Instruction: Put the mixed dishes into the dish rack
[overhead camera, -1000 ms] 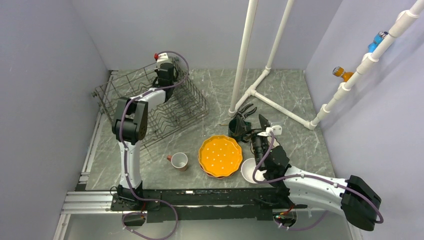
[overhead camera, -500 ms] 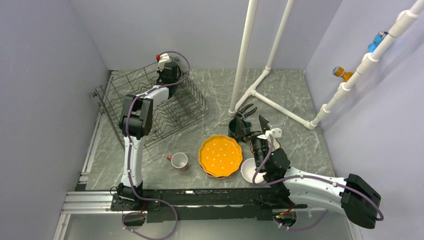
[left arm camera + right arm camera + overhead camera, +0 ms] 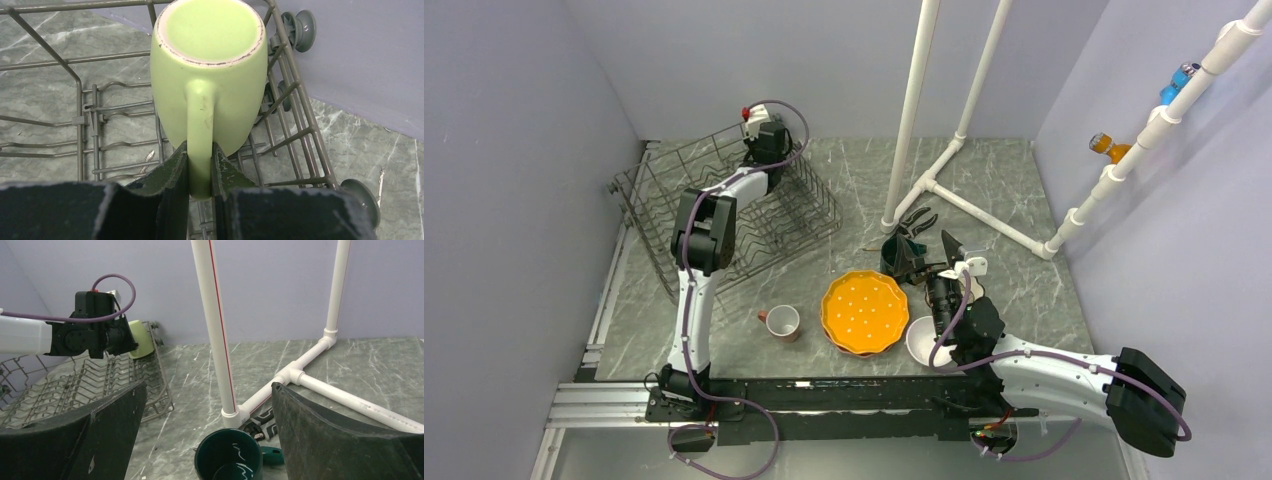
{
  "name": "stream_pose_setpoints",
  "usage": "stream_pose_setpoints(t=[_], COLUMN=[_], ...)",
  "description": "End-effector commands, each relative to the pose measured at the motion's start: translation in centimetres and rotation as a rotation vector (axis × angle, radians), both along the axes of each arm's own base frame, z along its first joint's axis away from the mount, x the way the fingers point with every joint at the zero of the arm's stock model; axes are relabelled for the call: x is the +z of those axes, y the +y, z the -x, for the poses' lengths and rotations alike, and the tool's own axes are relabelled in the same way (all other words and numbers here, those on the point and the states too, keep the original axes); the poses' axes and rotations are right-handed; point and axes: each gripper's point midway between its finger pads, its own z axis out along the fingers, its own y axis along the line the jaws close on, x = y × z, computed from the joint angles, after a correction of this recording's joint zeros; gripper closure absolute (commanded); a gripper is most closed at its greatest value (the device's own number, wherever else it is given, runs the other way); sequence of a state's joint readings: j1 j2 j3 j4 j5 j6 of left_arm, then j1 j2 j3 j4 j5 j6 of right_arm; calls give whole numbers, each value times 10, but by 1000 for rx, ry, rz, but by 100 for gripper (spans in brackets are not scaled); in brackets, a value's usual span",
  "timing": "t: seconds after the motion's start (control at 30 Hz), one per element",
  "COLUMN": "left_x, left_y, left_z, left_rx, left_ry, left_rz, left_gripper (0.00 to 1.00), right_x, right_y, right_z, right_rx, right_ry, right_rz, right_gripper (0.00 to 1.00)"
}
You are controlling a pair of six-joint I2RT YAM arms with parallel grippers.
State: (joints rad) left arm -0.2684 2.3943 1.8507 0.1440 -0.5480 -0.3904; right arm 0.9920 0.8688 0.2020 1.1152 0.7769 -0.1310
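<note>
My left gripper (image 3: 200, 150) is shut on the handle of the pale green mug (image 3: 207, 75). It holds the mug upside down, base toward the camera, over the far right corner of the dish rack (image 3: 80, 125). In the top view this gripper (image 3: 764, 140) hangs over the rack's (image 3: 724, 215) back edge. My right gripper (image 3: 208, 385) stands open just above and behind the dark teal mug (image 3: 228, 455), touching nothing. The orange dotted plates (image 3: 864, 311), the small pink mug (image 3: 781, 322) and the white bowl (image 3: 921, 340) sit on the table near the arms' bases.
A white pipe frame (image 3: 911, 110) rises from the table between the rack and the right wall, its foot beside the teal mug (image 3: 902, 254). Black-handled pliers (image 3: 262, 426) lie at that foot. Walls close in on the left, back and right.
The left arm has carried the green mug a little to the right along the rack's far edge, and its elbow has swung right. The right arm has not moved.
</note>
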Motion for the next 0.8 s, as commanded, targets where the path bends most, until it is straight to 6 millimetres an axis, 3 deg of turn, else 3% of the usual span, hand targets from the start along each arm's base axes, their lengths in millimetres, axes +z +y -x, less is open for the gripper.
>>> stream_pose_setpoints(t=[0.0, 0.1, 0.17, 0.4, 0.6, 0.77], left_x=[54, 51, 53, 60, 67, 65], left_y=[-9, -8, -11, -27, -30, -24], left_z=[-13, -8, -4, 0, 7, 27], left_rx=[39, 54, 38, -18, -41, -23], left_ry=[-135, -118, -125, -121, -115, -60], left_rz=[68, 93, 118, 208, 220, 223], left_gripper=[94, 70, 59, 53, 57, 35], right_x=[12, 11, 12, 12, 12, 11], right_y=[-3, -2, -2, -1, -1, -1], right_z=[3, 3, 3, 2, 2, 0], right_rx=[-1, 2, 2, 5, 9, 7], right_ry=[-30, -31, -31, -25, -21, -14], right_rz=[-43, -43, -45, -41, -45, -41], right_gripper=[5, 5, 5, 5, 5, 5])
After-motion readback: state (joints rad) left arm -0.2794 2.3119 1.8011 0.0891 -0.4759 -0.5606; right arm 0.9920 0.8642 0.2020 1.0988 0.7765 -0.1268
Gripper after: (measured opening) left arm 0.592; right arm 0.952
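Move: The left hand has the green mug by its handle. The upturned body sits roughly 6 cm ahead, 1 cm left and about level with the fingertips, in the dish rack's far right corner. That corner is some 12 cm ahead and 2 cm right, and the rack's middle some 16 cm back, 9 cm left and 6 cm lower. From the right hand the green mug lies about 43 cm ahead, 42 cm left and 16 cm below. Rightward first, the left hand eases about 2 cm while its fingers open off the green mug's handle and the wrist rolls some 10 degrees, left side sinking. It then lifts about 2 cm and draws back about 1 cm, away from the mug, the fingers spreading wider. ##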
